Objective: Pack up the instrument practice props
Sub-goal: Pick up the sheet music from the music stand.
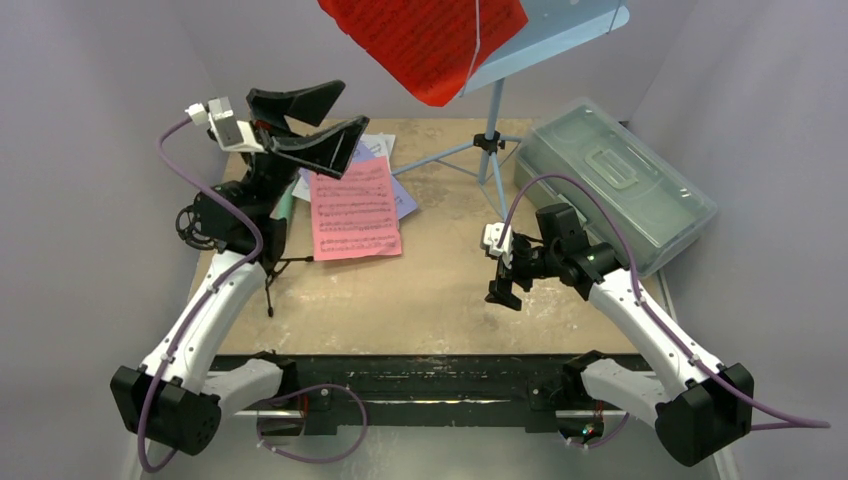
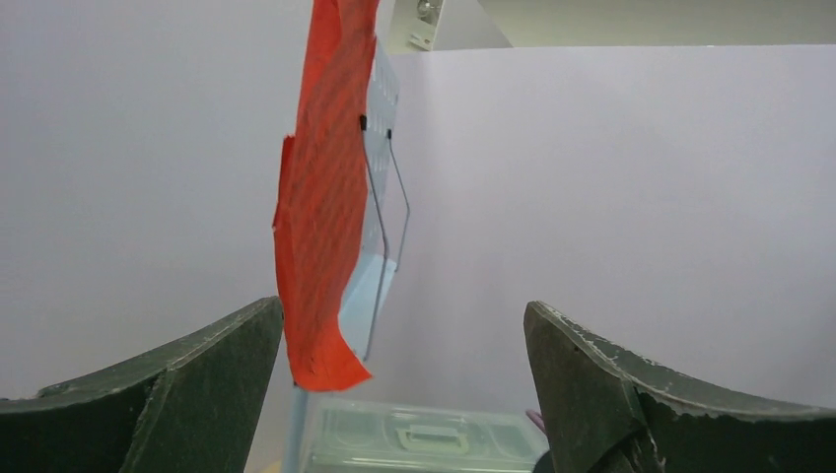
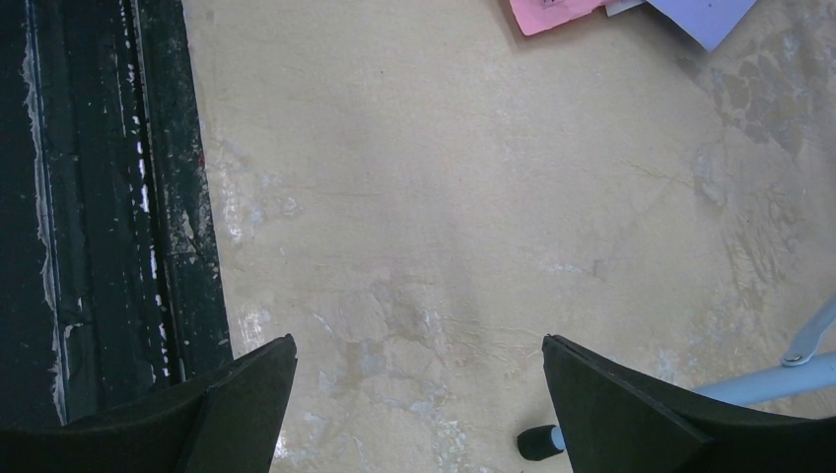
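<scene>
A red music sheet (image 1: 425, 45) hangs on the light-blue perforated music rack (image 1: 560, 30), whose pole and tripod legs (image 1: 492, 140) stand at the back of the table. Pink (image 1: 353, 210), lilac (image 1: 403, 198) and white (image 1: 372, 147) sheets lie overlapped at back left. A black microphone tripod (image 1: 270, 285) lies under my left arm. My left gripper (image 1: 352, 105) is raised and open, holding nothing; its wrist view shows the red sheet (image 2: 320, 197) ahead to the left of the open gripper (image 2: 404, 305). My right gripper (image 1: 505, 288) hangs open over bare table (image 3: 419, 340), empty.
A translucent grey-green box (image 1: 615, 190) with its lid on sits at the right, also seen low in the left wrist view (image 2: 424, 443). A rack leg with a black foot (image 3: 537, 441) lies by my right finger. A black strip (image 3: 99, 197) edges the table's near side.
</scene>
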Robot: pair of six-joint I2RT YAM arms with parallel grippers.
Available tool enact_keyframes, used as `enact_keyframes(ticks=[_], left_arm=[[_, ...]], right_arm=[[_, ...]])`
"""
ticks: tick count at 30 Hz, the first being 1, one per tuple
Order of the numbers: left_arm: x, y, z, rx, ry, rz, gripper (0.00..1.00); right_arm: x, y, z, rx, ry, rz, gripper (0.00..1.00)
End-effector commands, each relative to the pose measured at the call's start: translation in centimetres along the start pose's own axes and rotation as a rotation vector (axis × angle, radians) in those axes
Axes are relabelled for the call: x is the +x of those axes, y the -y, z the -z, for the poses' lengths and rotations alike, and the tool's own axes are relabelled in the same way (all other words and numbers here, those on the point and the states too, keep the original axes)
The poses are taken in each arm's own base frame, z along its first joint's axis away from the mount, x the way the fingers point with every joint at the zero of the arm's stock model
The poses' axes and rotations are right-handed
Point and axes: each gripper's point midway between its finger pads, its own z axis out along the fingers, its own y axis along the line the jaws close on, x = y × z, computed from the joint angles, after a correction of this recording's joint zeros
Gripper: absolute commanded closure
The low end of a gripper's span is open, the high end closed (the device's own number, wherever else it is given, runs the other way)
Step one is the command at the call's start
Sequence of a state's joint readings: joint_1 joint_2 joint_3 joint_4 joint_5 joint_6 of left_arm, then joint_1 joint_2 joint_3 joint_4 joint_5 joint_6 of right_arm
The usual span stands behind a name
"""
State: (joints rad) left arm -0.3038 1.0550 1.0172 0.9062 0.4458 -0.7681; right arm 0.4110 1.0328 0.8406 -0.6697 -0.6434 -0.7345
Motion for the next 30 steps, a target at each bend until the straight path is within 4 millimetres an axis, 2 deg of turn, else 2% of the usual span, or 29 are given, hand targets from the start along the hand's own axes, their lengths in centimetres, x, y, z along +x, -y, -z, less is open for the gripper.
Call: enact_keyframes(ticks=[1,7,18,21,23,28,30], left_arm=[[-2.4,-0.6,-3.0,0.027,0.08,-0.124,0.1],[-2.7,-1.8,-5.4,0.056,0.123,-0.138,0.16],[-0.9,-2.5,-9.0,0.063,0.135,-0.121,0.32],[-0.7,-2.6,-9.5,0.055,0.137,-0.122,0.43],[-0.7,-2.5,-9.7,0.055,0.142,-0.126,0.54],[-1.2,-2.4,-9.6,0.042,0.147,-0.146,1.0],[-1.8,-2.4,-9.0,0.017,0.167,-0.154,1.0]], right_arm=[[-0.5,0.0,0.4,0.01,0.021,0.015,0.01],[-0.5,0.0,0.4,0.009,0.023,0.016,0.01],[-0.5,0.0,0.4,0.008,0.024,0.016,0.01],[-0.6,0.0,0.4,0.01,0.025,0.017,0.01],[-0.5,0.0,0.4,0.01,0.025,0.017,0.01],[-0.6,0.0,0.5,0.013,0.026,0.02,0.01],[-0.6,0.0,0.5,0.013,0.026,0.02,0.01]])
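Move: The red sheet music on the music stand has its middle about 12 cm ahead of the left hand, 11 cm to the right and roughly 6 cm higher. The stand's desk is centred some 18 cm ahead, 22 cm to the right and about 5 cm up, while the pink sheet lies on the table about 20 cm ahead, 4 cm to the left and 54 cm below. From the right hand, the red sheet is about 17 cm ahead, 11 cm left and 44 cm above. The empty left hand reaches forward about 7.5 cm to the near left edge of the red sheet, then eases some 4 cm to the right, rising about 4.5 cm in all with the wrist nearly steady. The fingers narrow slowly on the way in, then shut completely with the hand almost still, pinching the sheet's edge between their tips beside the stand's desk. ##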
